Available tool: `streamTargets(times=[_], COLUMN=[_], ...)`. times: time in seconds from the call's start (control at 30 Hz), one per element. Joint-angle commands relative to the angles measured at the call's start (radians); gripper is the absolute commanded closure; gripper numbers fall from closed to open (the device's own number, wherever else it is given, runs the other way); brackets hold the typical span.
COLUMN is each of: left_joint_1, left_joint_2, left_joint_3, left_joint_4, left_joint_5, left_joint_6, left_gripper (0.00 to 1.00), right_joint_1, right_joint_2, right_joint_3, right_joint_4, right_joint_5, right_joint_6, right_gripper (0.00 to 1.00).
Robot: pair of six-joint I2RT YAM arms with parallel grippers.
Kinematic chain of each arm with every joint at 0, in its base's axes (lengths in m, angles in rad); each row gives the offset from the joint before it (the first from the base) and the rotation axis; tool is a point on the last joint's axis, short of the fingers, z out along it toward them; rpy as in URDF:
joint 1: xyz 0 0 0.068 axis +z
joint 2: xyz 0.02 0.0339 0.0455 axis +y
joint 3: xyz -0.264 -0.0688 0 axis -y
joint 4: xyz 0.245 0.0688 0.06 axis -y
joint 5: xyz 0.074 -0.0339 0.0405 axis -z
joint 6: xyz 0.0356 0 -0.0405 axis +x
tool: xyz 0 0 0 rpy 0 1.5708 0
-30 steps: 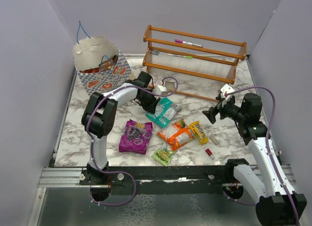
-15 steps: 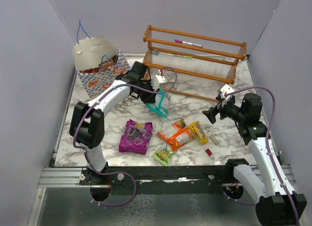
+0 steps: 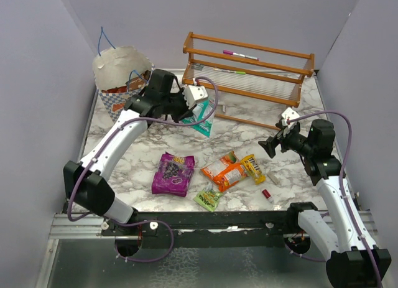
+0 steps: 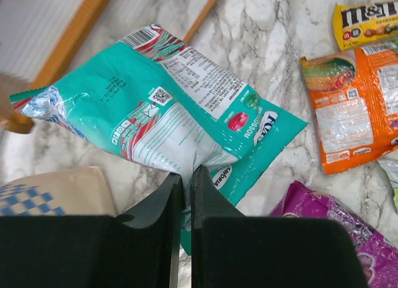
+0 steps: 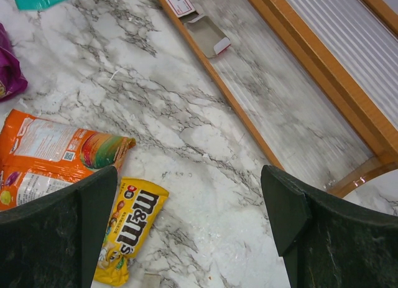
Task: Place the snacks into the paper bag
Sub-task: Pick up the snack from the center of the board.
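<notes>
My left gripper (image 3: 191, 109) is shut on the teal packet (image 3: 201, 118), which hangs above the table just right of the paper bag (image 3: 124, 95). In the left wrist view the jaws (image 4: 185, 179) pinch the teal packet (image 4: 180, 107) at its lower edge. On the table lie a purple packet (image 3: 174, 174), an orange one (image 3: 225, 171), a yellow one (image 3: 254, 168) and a small light-green one (image 3: 209, 198). My right gripper (image 3: 268, 145) hovers open to the right of them; in its own view the fingers (image 5: 186, 182) stand wide over bare marble beside the yellow packet (image 5: 127, 232).
A wooden rack (image 3: 249, 67) stands along the back right. A tiny red cylinder (image 3: 266, 193) and a small beige stick (image 3: 272, 176) lie near the yellow packet. The checked bag stands upright at the back left with its mouth open, against the left wall.
My left arm lifted the teal packet off the table almost straight up. The right arm has not moved.
</notes>
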Motion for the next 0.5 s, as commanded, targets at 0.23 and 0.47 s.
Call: streamTargets(times=[0.23,0.47], left_joint_1=[-0.003,-0.002], left_joint_2=[-0.114,-0.094], left_joint_3=[0.220,0.367], left_joint_4=[0.092,0.113], left_joint_5=[-0.229,-0.382], left_joint_6=[-0.002,-0.016], left_gripper=[1.00,1.00], right_joint_1=[-0.005,-0.005], right_joint_2=[-0.023,-0.029], right_joint_3=[-0.012,-0.012], right_joint_4=[0.018,0.017], right_joint_5=[-0.003,-0.009], right_joint_6=[-0.015,-0.015], right_gripper=[0.01,0.01])
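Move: Ahead and to the left of the left hand, which already holds the teal snack by its end, stands the paper bag: about 17 cm farther out and 20 cm left, its middle some 10 cm lower. The wooden rack's left end is some 20 cm straight ahead and 12 cm lower. Behind, 21 cm below, lie the purple snack, 10 cm back and 6 cm left, and the orange one, 9 cm back and 12 cm right. From the idle right hand the paper bag is roughly 24 cm ahead, 44 cm left. Carrying the pinched teal snack on upward, the left arm climbs steadily by about 15 cm, drifting roughly 3 cm forward and 3 cm left, so that its offset from the paper bag narrows a little over the table. The wrist tips the downward, rightward-pointing fingers up some 25 degrees and swings slightly counter-clockwise; the fingers keep their grip. ##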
